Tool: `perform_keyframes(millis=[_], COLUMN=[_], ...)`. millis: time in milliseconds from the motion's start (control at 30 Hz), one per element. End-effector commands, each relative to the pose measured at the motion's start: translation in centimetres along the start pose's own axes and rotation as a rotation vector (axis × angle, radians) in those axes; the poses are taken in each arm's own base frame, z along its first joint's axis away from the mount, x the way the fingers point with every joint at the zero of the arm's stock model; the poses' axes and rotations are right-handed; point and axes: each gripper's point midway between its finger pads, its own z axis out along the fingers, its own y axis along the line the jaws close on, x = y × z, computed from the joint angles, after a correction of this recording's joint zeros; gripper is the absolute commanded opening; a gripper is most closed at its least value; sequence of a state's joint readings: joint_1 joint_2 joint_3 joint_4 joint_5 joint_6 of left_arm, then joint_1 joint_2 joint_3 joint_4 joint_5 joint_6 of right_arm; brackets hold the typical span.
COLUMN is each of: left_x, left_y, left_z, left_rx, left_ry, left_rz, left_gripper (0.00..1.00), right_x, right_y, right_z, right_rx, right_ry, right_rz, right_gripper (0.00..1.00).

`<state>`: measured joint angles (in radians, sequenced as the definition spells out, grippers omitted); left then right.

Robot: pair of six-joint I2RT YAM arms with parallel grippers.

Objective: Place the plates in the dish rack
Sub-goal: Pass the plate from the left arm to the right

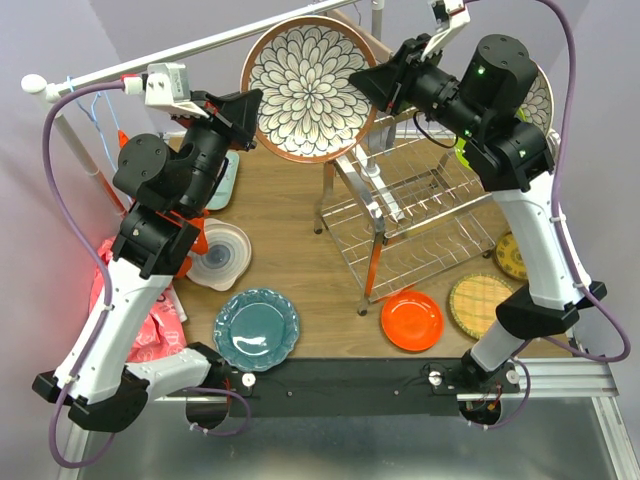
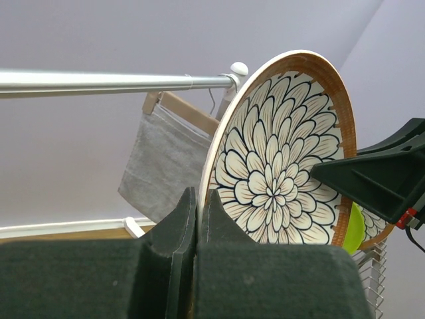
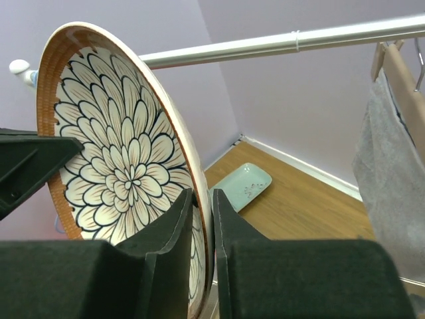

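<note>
A brown-rimmed white floral plate [image 1: 312,88] hangs upright in the air above the back of the table, gripped at its left side. My left gripper [image 1: 252,103] is shut on its left rim, and the thin edge shows between the closed jaws [image 2: 201,199]. My right gripper [image 1: 378,80] is part open around the opposite rim, one finger on the flowered face [image 3: 113,153] and one behind it [image 3: 202,199]. The wire dish rack [image 1: 420,215] stands below and to the right. On the table lie teal [image 1: 256,328], orange [image 1: 411,320], yellow woven [image 1: 482,303], dark-yellow [image 1: 510,255] and white-grey swirl [image 1: 220,255] plates.
A white clothes rail [image 1: 200,50] crosses behind the held plate, with a grey cloth [image 2: 166,159] on a wooden hanger. A pale green rectangular tray [image 3: 242,186] lies at the back left. A lime green plate [image 2: 354,229] shows behind the right arm. A red bag [image 1: 150,320] lies at the left edge.
</note>
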<state>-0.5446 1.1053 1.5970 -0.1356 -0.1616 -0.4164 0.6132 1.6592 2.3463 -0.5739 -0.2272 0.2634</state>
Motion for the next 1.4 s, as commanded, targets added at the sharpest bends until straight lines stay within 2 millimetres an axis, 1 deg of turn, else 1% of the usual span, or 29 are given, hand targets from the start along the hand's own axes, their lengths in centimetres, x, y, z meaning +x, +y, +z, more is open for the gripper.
perform_keyframes(millis=[0,100,133,233,300,467,500,533,667,933,1067,1200,1367], left_x=[-7.1,-7.1,-7.0,-6.9,-6.9,-6.8,-6.9,-6.8,-6.9,-7.1,-7.1,-7.2,-7.0], left_y=[-2.2,-2.3,-2.3,-2.5,-2.6,-2.7,-2.8,-2.8,-2.9,-3.0,-3.0,-2.8,-2.8], left_z=[-0.9,-1.0,-1.1,-1.2,-1.2,-1.3,-1.3,-1.3,-1.5,-2.0,-2.1,-2.4,-2.3], left_rx=[0.054,0.063,0.067,0.077,0.084,0.094,0.097,0.1,0.108,0.116,0.117,0.108,0.112], left_ry=[-0.228,-0.228,-0.228,-0.226,-0.226,-0.227,-0.229,-0.228,-0.232,-0.241,-0.243,-0.248,-0.245], left_rz=[-0.062,-0.065,-0.066,-0.072,-0.073,-0.077,-0.081,-0.082,-0.088,-0.098,-0.098,-0.095,-0.095], left_gripper=[0.0,0.0,0.0,0.0,0.0,0.0,0.0,0.0,0.0,0.0,0.0,0.0,0.0], right_x=[0.0,0.3,0.4,0.9,1.2,1.4,1.5,1.6,1.9,2.6,3.0,2.7,2.7], right_y=[2.0,2.7,2.9,3.1,3.3,3.3,3.2,3.0,2.3,2.3,1.9,1.1,1.3], right_z=[0.1,0.2,0.2,0.4,0.4,0.5,0.6,0.6,0.9,0.9,1.0,0.9,0.8], right_rx=[-0.098,-0.14,-0.148,-0.169,-0.183,-0.185,-0.182,-0.175,-0.143,-0.15,-0.144,-0.122,-0.142], right_ry=[0.009,0.021,0.025,0.039,0.049,0.052,0.055,0.057,0.058,0.076,0.087,0.08,0.086], right_rz=[0.028,0.046,0.046,0.054,0.065,0.063,0.064,0.065,0.052,0.064,0.069,0.071,0.083], right_gripper=[0.21,0.27,0.33,0.39,0.4,0.38,0.39,0.43,0.49,0.5,0.5,0.53,0.49])
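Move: The plate is pinched by its left rim in the left hand, its middle about 8 cm right and 2 cm ahead of that hand. From the right hand, whose fingers straddle the right rim, it lies about 8 cm left and roughly level fore and aft. The dish rack stands some 18 cm right of the right hand, 10 cm ahead and 38 cm below; the grey towel hangs about 35 cm straight ahead. Right fingers reopen to half around the rim, easing about 2 cm down and left; left keeps its pinch. ##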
